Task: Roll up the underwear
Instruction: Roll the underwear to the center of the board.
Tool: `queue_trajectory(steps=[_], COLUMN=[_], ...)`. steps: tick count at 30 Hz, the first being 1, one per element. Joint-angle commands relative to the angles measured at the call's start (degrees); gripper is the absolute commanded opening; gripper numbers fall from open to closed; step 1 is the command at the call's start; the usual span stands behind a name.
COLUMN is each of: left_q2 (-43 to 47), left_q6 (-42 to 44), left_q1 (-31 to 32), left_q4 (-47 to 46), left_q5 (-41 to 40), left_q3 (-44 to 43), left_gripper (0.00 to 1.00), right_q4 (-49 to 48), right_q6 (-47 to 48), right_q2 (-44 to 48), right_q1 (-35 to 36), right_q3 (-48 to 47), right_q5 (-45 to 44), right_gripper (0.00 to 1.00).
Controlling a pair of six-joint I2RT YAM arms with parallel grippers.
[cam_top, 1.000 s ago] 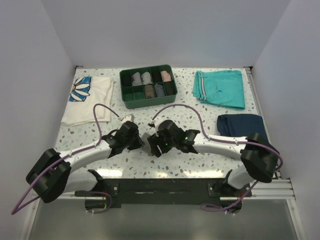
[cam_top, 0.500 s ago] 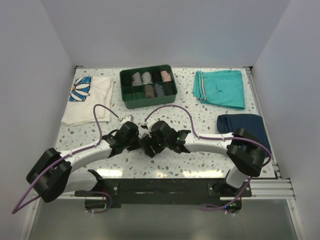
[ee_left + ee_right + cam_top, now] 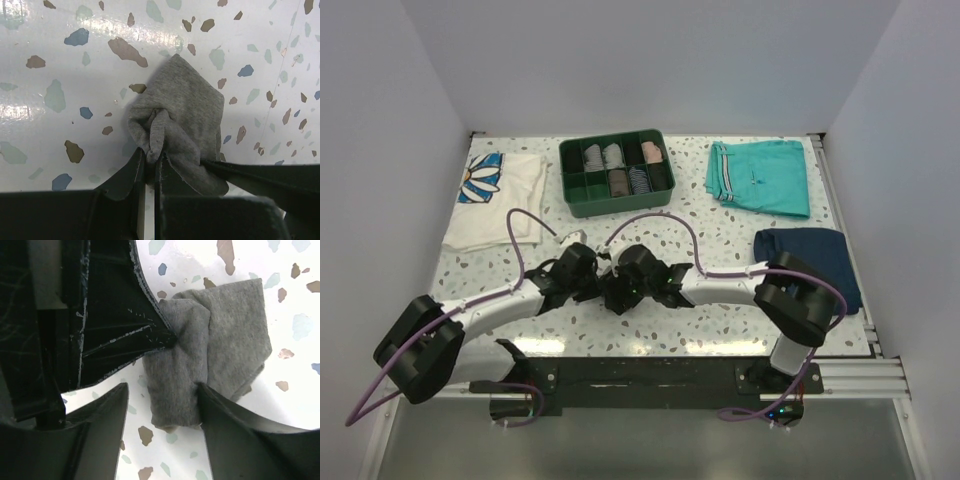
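The underwear (image 3: 185,110) is a small grey cloth, partly rolled, lying on the speckled table. My left gripper (image 3: 150,162) is shut on a pinched fold at its near edge. In the right wrist view the underwear (image 3: 225,340) shows as a thick roll. My right gripper (image 3: 162,390) stands open astride the end of that roll. Its right finger (image 3: 235,425) touches the cloth and its left finger stands apart from it. Seen from above, the left gripper (image 3: 598,275) and right gripper (image 3: 617,290) meet at the table's middle front and hide the cloth.
A green divided tray (image 3: 620,206) with rolled garments stands at the back centre. Teal shorts (image 3: 760,175) lie at the back right, with a navy folded garment (image 3: 810,250) nearer on the right. A white daisy-print shirt (image 3: 500,200) lies at the left.
My right arm has swung left until its gripper meets the left gripper, and its jaws have narrowed a little around the roll. The left arm has stayed put.
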State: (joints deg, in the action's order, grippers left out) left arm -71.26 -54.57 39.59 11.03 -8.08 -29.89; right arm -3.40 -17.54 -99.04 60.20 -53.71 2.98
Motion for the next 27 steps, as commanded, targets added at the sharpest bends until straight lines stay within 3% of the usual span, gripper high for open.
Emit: queue_trajectory(steps=[1,4,11,13,16,17,20,27], left_q2=[-0.63,-0.54,0.07,0.86,2.87,3.67,7.8,12.64], left_q6=[-0.19,-0.1,0.07,0.16,1.04,1.21,2.71,4.82], left_q1=[-0.04,-0.04,-0.22,-0.48,-1.62,-2.06,-3.38,-6.02], left_q4=[1.72,2.07,2.59,3.21,5.05,5.49,6.55,8.22], left_q5=[-0.98,-1.15,-1.33,-1.85,-2.82,-2.91,-4.05,-4.93], left_q3=[-1.31,-1.4,-1.4,-1.57,-2.37,-2.8,-3.07,-3.86], left_gripper=[0.0,0.0,0.0,0.08,0.3,0.45,0.69,0.78], right_q4=[-5.48,-5.92,-6.27,-7.05,-8.29,-8.81,-12.67,-24.1], right_q6=[-1.97,-2.32,-3.64,-4.25,-6.0,-6.45,-10.13,-19.19], right_q2=[-1.15,-0.98,-1.5,-1.59,-1.15,-0.98,-0.62,0.25], right_q1=[0.0,0.0,0.0,0.0,0.0,0.0,-1.31,-6.59], right_q3=[0.89,2.12,5.1,5.98,7.57,8.35,11.07,17.67], right_q5=[0.53,0.36,1.5,1.94,2.9,3.17,5.18,11.78], right_gripper=[0.49,0.35,0.23,0.2,0.17,0.16,0.15,0.13])
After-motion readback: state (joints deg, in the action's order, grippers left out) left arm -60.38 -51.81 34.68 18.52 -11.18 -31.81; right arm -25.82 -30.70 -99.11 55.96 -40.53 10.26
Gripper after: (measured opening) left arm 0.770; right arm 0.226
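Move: The partly rolled underwear is already pinched at its left end by the left hand. Its middle lies about 3 cm to the right of that hand, 1 cm ahead and 1 cm lower. From the right hand, open over its near part, the middle is some 3 cm ahead, 1 cm left and 2 cm down. The green box stands about 26 cm ahead of the left hand and 3 cm right, the flower towel roughly 21 cm ahead and 22 cm left. The underwear's near end gets pinched as the right hand sinks about 1 cm onto it and closes its fingers, then holds there while the wrist tilts some 15 to 20 degrees, bringing the fingers flatter. The left hand keeps its grip until the right has closed, then opens wide, comes free of the roll and lifts about 4 cm, drawing off 3 cm left and slightly forward. ##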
